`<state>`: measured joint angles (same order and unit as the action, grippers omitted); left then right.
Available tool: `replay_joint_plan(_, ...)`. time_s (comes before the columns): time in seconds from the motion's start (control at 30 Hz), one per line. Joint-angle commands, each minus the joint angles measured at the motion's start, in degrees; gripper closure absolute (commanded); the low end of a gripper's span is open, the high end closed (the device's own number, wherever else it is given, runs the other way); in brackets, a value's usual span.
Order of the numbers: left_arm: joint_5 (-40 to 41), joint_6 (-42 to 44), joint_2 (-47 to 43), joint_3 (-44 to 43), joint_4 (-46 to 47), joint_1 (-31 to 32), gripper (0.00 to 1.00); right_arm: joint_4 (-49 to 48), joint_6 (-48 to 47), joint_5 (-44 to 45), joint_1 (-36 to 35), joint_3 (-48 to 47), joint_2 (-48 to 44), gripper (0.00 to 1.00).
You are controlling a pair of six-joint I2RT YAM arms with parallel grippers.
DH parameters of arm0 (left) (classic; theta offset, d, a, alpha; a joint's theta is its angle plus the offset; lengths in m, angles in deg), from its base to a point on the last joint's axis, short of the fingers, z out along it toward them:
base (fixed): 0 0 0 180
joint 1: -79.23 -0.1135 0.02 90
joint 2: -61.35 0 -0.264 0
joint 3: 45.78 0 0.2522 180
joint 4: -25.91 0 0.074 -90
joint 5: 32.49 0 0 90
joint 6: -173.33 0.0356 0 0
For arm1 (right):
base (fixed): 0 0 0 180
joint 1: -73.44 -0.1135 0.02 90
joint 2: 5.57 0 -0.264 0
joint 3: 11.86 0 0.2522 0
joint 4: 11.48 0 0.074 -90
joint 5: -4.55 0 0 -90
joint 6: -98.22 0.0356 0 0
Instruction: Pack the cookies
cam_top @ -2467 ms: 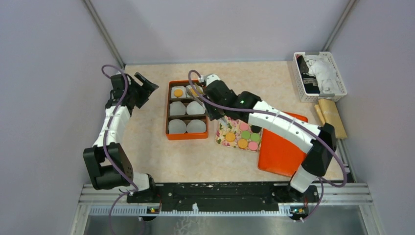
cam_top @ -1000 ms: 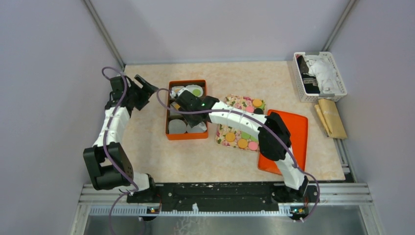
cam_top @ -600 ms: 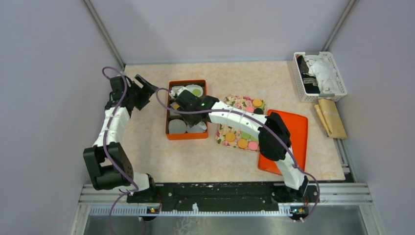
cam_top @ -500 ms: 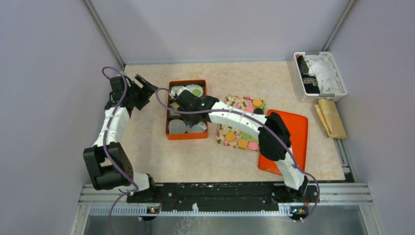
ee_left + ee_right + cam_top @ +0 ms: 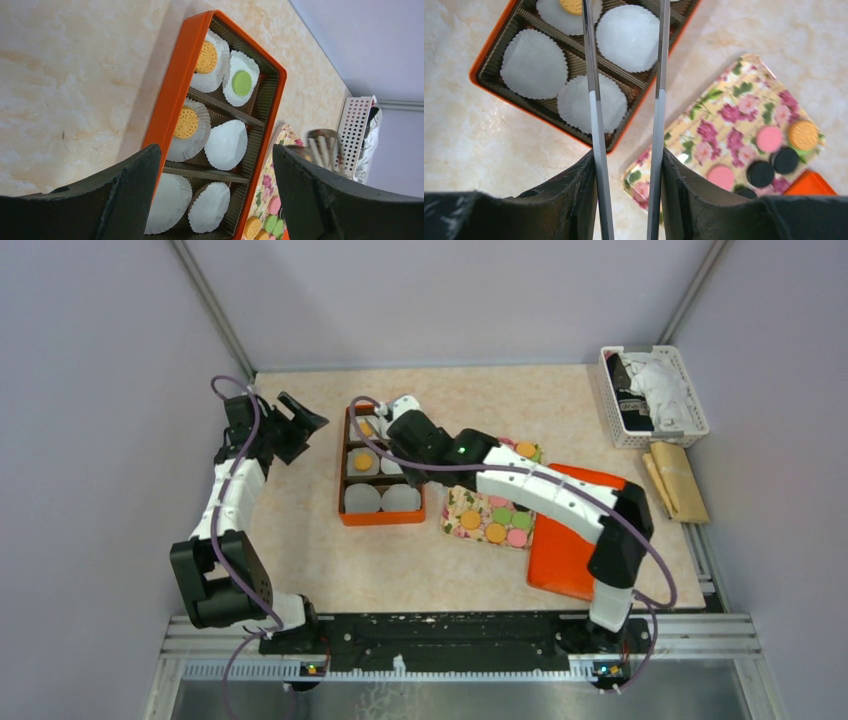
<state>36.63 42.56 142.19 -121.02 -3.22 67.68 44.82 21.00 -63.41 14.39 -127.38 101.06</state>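
Observation:
The orange box [image 5: 345, 465] holds white paper cups. Three cups carry cookies: two orange [image 5: 206, 57] [image 5: 186, 122] and one green [image 5: 242, 83]. Three other cups [image 5: 227, 145] hold nothing. More cookies, pink [image 5: 769, 139], black [image 5: 784, 160] and orange [image 5: 804, 135], lie on the floral tray [image 5: 487, 515] right of the box. My right gripper [image 5: 626, 165] is shut on metal tongs [image 5: 594, 115], above the box's right side; their tips run out of the wrist view. My left gripper [image 5: 216, 152] hangs open beyond the box's left edge.
An orange lid [image 5: 575, 540] lies right of the floral tray, under my right arm. A white basket [image 5: 655, 395] of cloths stands at the back right, with a brown pack [image 5: 678, 480] in front of it. Grey walls close in the table.
My right arm has drawn back from the box's left side toward its far right corner. An orange cookie now lies in the middle left cup. The left arm has barely moved.

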Motion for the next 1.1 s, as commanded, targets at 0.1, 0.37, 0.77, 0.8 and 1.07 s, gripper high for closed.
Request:
replay_joint_plan(0.1,-3.6,0.1,0.1,-0.3,2.5,-0.3,0.12,0.5,5.3,11.0,1.0,11.1,-13.9,0.58)
replay_joint_plan(0.37,-5.5,0.2,0.0,-0.6,3.0,0.1,0.13,0.1,9.6,8.3,11.2,25.9,-24.5,0.58)
replay_joint_plan(0.77,-5.6,0.5,1.6,-1.9,2.6,1.9,0.13,-0.8,11.6,2.6,24.4,34.7,-27.7,0.58)
replay_joint_plan(0.8,-5.6,0.4,1.6,-2.0,2.5,1.9,0.13,-0.9,11.9,2.1,24.7,35.0,-27.5,0.58)
replay_joint_plan(1.07,-5.7,0.5,2.1,-2.0,2.5,1.9,0.13,-1.7,13.0,0.2,26.4,38.4,-26.4,0.58)
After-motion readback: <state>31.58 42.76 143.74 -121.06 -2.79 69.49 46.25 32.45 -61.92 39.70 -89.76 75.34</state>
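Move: The right hand holds the tongs, empty, above the box. The likely goal, the orange cookie at the flowered tray's far right corner, is some 26 cm to its right, 14 cm ahead and 18 cm below. A black cookie lies about 4 cm nearer than that one, and a pink cookie 3 cm to its left and 3 cm nearer. The box's middle is 10 cm ahead and 7 cm left of the right hand. From the left hand that orange cookie is roughly 45 cm right, 3 cm ahead. Still gripping the tongs, the right hand swings about 25 cm to the right, away from the box and over to the flowered tray, rising slightly first and then sinking to some 7 cm below its starting height. The wrist turns clockwise by about 35 degrees and tips down a little. The open left hand drifts a little to the right, towards the box. ##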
